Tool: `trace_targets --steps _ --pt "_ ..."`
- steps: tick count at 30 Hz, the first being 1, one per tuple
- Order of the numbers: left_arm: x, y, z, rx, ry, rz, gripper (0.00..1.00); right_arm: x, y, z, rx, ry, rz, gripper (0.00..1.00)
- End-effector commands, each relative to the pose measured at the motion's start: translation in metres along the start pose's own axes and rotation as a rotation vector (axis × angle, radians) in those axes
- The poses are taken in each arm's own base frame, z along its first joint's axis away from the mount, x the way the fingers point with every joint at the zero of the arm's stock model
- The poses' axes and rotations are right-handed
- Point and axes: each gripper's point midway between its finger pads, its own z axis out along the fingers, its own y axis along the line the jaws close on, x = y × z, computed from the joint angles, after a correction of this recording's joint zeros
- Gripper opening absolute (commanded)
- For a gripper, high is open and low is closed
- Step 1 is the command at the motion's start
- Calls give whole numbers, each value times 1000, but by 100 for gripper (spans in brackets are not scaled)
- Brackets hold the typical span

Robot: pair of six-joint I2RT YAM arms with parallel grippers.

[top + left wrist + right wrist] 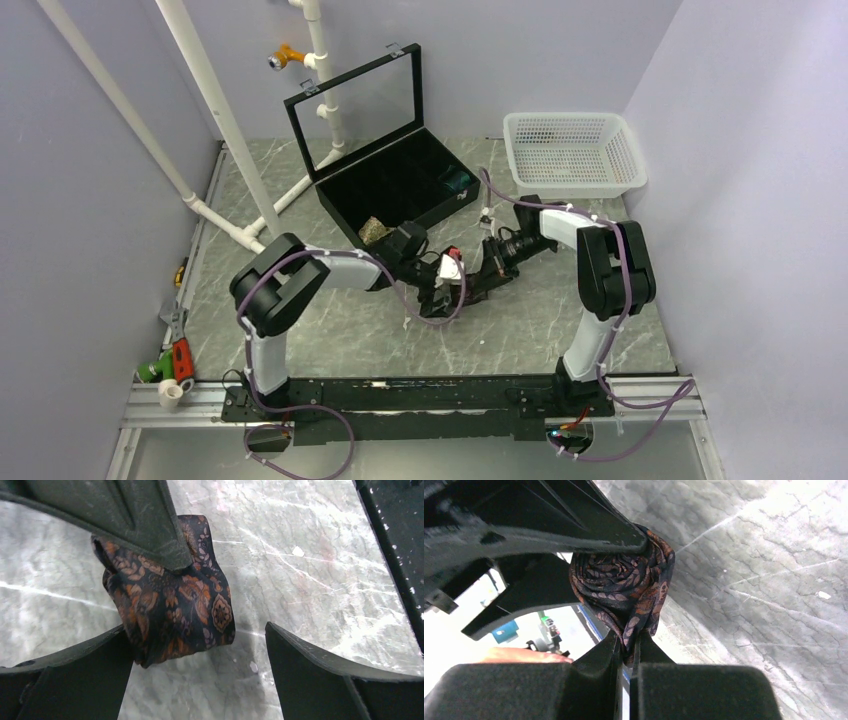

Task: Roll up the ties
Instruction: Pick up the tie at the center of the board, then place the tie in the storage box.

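A rolled dark navy-black tie (170, 605) with orange paisley hangs just above the marble table. My right gripper (626, 650) is shut on the roll's lower edge (624, 585), and the spiral end faces its camera. My left gripper (200, 655) is open around the roll; its left finger (65, 680) lies against the fabric and its right finger (325, 680) stands apart. Seen from above, both grippers (440, 285) (470, 278) meet mid-table. A tan speckled tie (375, 230) and a teal tie (458, 180) lie rolled in the black box.
The black box (400, 195), its glass lid propped open, stands just behind the grippers. A white basket (572, 150) sits at the back right. White pipes (230, 130) slant across the left. Tools (170, 362) lie at the near left edge.
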Motion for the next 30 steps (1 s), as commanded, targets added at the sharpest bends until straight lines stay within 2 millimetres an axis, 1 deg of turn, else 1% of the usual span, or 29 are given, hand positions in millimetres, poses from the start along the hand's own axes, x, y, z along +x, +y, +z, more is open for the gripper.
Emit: trace_targets --steps 1,6,9,13,14,15,18,20,23,27,30 --pt "-35 6 -25 -90 -82 -28 99 -15 9 -14 20 -69 -205 0" --pt "-59 18 -49 -199 -131 2 99 -13 16 -26 43 -48 -300 0" --pt "-72 21 -69 -249 -158 -10 99 -19 20 -39 91 -46 -387 0" --pt "-80 13 -96 -278 -164 -54 99 -28 24 -57 163 -21 -520 0" --pt "-81 12 -105 -290 -162 -76 99 -32 25 -62 187 -14 -562 0" --pt "-87 8 -115 -299 -164 -88 99 -38 25 -69 217 -9 -603 0" --pt "-89 -5 -138 -314 -135 -152 99 -59 30 -88 299 5 -740 0" --pt "-86 -19 -150 -318 -100 -187 99 -80 37 -103 370 17 -852 0" --pt "-79 -38 -167 -339 -64 -219 99 -108 44 -119 467 43 -993 0" --pt "-63 -63 -186 -365 -23 -247 99 -150 58 -134 589 75 -1157 0" --pt "-52 -82 -196 -345 -12 -280 100 -186 70 -138 674 63 -1272 0"
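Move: The rolled tie is already pinched in the right fingers, its middle some 3 cm to the left of that hand and 2 cm below. From the right hand the black box's middle lies roughly 20 cm ahead and 18 cm to the left, the teal tie in its right end about 21 cm ahead and 6 cm left, the white basket about 27 cm ahead and 18 cm right, all about level in height. From the left hand the rolled tie lies about 4 cm right, 1 cm ahead and 2 cm lower. The rolled tie stays pinched in the shut right fingers as that hand carries it forward and up, about 15 cm each way, slowly at first and then fast, towards the box's right end; the wrist turns some 70 degrees on the way. The left hand, fingers already wide open, backs off from the roll, first mostly up, then well to its left, ending about 15 cm higher. ##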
